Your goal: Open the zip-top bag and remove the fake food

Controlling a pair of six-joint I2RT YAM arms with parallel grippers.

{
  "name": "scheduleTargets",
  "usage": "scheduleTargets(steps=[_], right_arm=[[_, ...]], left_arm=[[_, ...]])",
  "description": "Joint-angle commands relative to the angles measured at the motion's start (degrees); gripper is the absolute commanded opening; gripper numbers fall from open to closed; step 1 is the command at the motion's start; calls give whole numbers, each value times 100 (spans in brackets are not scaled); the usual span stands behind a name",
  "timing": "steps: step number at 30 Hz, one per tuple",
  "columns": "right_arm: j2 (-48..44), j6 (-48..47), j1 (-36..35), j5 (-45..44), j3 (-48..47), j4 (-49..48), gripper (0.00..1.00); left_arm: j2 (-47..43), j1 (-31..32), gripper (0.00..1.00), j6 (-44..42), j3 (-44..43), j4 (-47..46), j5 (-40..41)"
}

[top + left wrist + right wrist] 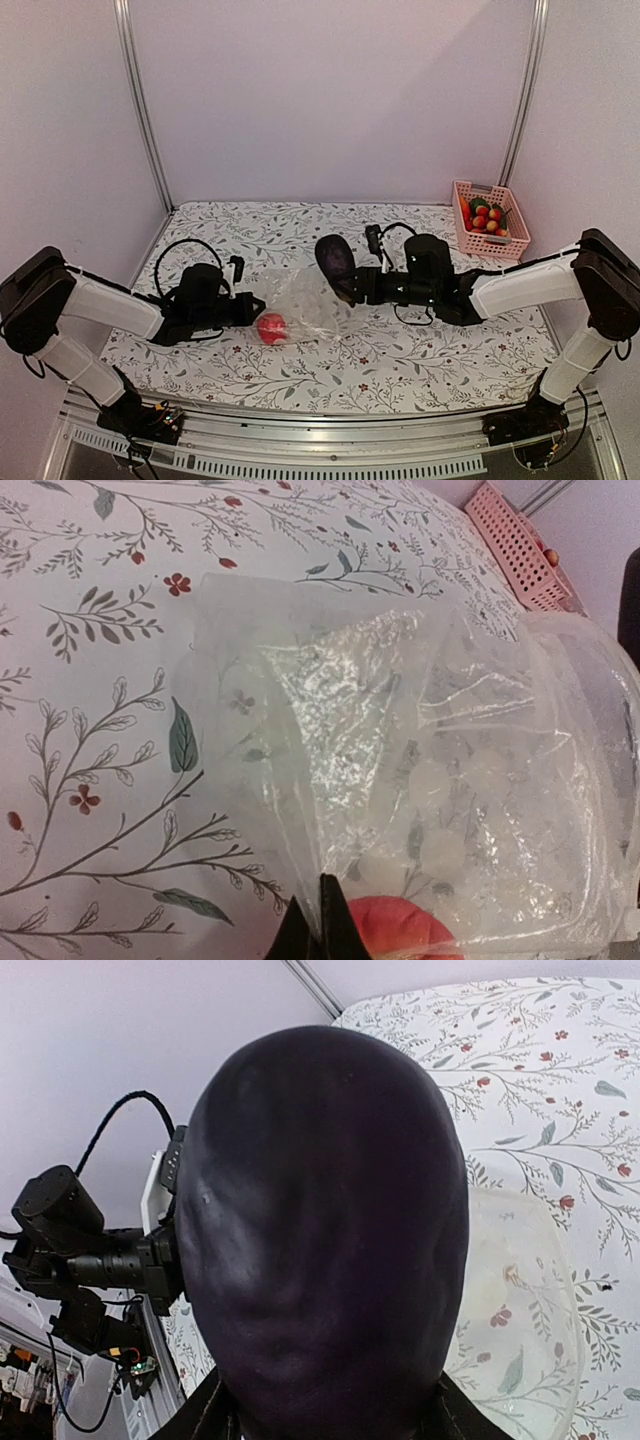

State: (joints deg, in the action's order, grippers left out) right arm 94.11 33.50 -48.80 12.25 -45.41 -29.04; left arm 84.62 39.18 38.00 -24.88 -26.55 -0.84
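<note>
The clear crinkly zip-top bag (305, 300) lies on the flowered cloth between my two arms. My left gripper (252, 309) is shut on the bag's near-left edge, its black fingertips (345, 920) pinching the plastic. One piece of fake food, a round red fruit (272, 327), sits inside the bag right beside those tips (405, 932). My right gripper (357, 288) is shut on a large dark purple piece of fake food (335, 260), held in the air over the bag's right side. That purple piece (325, 1230) fills the right wrist view, and the bag (520, 1290) shows behind it.
A pink slatted basket (488, 245) with several small red, green and orange fake fruits stands at the back right corner, also seen in the left wrist view (520, 550). White walls with metal posts close in the table. The left arm (90, 1260) faces the right wrist camera.
</note>
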Motion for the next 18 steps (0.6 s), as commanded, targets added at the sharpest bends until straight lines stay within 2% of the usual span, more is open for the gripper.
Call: scheduleTargets(steps=[1,5,9,12,18], right_arm=[[-7,163,19,-193,-65,-742,26],[122,172,52,-162,-196,-787,26],[-301,-8,473,-185,-93,-366,26],[-819,-261,1191,-120,33,195,26],[-1427,-844,3117,65,39,1118,27]], left_arm=[[66,-75,0,5,45,-125,-74],[8,-80,0,-3,82,-98,-62],[-96,-111,0,-17,139,-55,-23],[-133,-152,0,-45,133,-36,-39],[-110,-187,0,-29,176,-129,-72]])
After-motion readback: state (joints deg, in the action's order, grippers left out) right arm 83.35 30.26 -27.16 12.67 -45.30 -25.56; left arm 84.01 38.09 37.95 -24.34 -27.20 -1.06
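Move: The right hand, already holding the eggplant above the bag, is bound for the pink basket, some 29 cm ahead, 37 cm to its right and about 11 cm below it. The bag's middle is roughly 3 cm ahead of this hand, 12 cm to its left and 13 cm down; the red tomato in the bag is about 3 cm back, 20 cm left and equally low. From the left hand, the basket is about 29 cm ahead, 60 cm right and 3 cm below. With the eggplant kept in its grip, the right hand first rises a couple of centimetres almost in place, then sweeps with growing speed to the right and forward while still rising, away from the bag and towards the pink basket, roughly 14 cm right, 10 cm forward and 7 cm up in all. On the way the wrist swings about 20 degrees clockwise and the fingers tip up slightly, while the shut left fingers stay nearly still, keeping their pinch on the bag's edge. ##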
